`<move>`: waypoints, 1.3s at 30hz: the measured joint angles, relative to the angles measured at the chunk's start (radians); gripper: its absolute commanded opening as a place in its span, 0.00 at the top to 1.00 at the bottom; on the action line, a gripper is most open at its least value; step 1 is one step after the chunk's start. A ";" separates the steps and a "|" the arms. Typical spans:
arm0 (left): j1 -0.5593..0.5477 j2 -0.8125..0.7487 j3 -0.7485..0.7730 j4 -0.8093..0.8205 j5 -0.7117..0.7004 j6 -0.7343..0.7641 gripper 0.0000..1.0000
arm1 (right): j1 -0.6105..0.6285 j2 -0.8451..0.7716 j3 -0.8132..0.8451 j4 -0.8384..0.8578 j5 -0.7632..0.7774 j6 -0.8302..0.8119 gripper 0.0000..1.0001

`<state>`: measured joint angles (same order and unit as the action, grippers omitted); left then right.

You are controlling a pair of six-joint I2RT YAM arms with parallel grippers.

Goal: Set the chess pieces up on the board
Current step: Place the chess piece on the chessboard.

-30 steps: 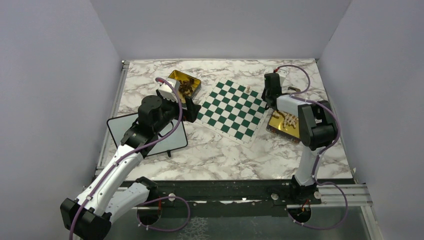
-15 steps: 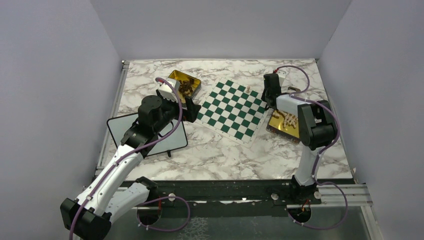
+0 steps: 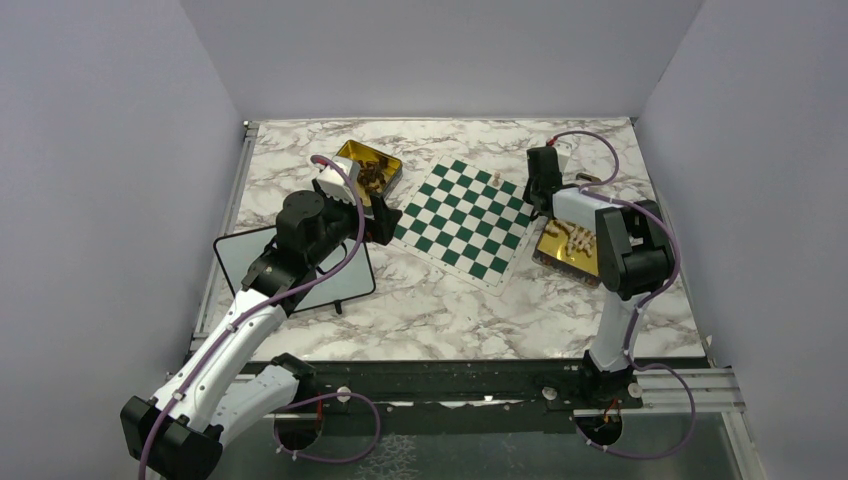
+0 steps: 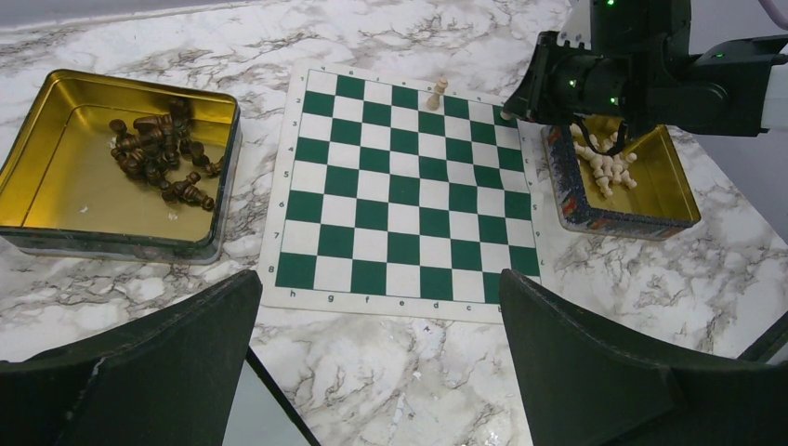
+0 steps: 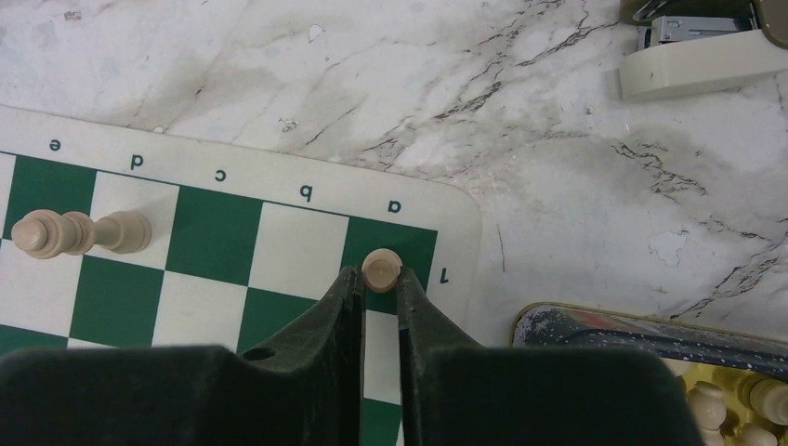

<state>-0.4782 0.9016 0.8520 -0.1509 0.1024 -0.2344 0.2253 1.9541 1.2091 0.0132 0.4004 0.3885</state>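
The green and white board (image 3: 455, 215) lies tilted in the middle of the marble table. My right gripper (image 5: 379, 281) is shut on a pale chess piece (image 5: 381, 268), held low over the dark corner square by the letter a. Whether the piece touches the square I cannot tell. Another pale piece (image 5: 79, 232) stands on the same edge row, three squares away, and shows upright in the left wrist view (image 4: 436, 93). My left gripper (image 4: 376, 362) hangs wide open, holding nothing, above the marble just off the board's (image 4: 400, 195) lettered edge.
A gold tin (image 4: 56, 177) with several dark pieces (image 4: 158, 158) sits left of the board. A second tin (image 4: 650, 200) with pale pieces (image 4: 604, 163) sits right of it. A black-framed whiteboard (image 3: 290, 265) lies under the left arm. A white object (image 5: 697, 56) rests beyond the board's corner.
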 measured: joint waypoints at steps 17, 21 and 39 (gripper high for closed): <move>0.000 0.000 0.000 0.000 0.000 0.000 0.01 | 0.000 0.005 0.001 -0.008 0.000 -0.001 0.72; 0.000 0.000 0.000 0.000 0.000 0.000 0.01 | 0.000 0.005 0.001 -0.008 0.000 -0.001 0.68; 0.000 0.000 0.000 0.000 0.000 0.000 0.01 | 0.000 -0.051 0.031 -0.093 -0.019 -0.017 0.50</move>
<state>-0.4782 0.9016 0.8520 -0.1509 0.1024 -0.2344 0.2253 1.9034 1.2396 -0.0799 0.3813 0.3717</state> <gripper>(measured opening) 0.991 0.479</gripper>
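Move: The right hand still grips the chess piece upright over the corner square a1; the middle of that square lies straight below, about 3 cm down. The tall light piece on d1 stands some 10 cm to the left and 4 cm farther out, the stapler about 15 cm to the right and 6 cm ahead, and the tray of light pieces roughly 12 cm to the right and 13 cm back. From the idle left hand, a1 is about 37 cm to the right, 21 cm ahead and 26 cm below. The right hand first settles barely downward over a1, then holds almost still while its fingers, closed on the chess piece at the start, ease steadily apart to about half open and let go of the piece. With the fingers clear and still spreading, the hand lifts away from the piece by about 2 cm, drawing back only slightly, with the wrist keeping its attitude. ##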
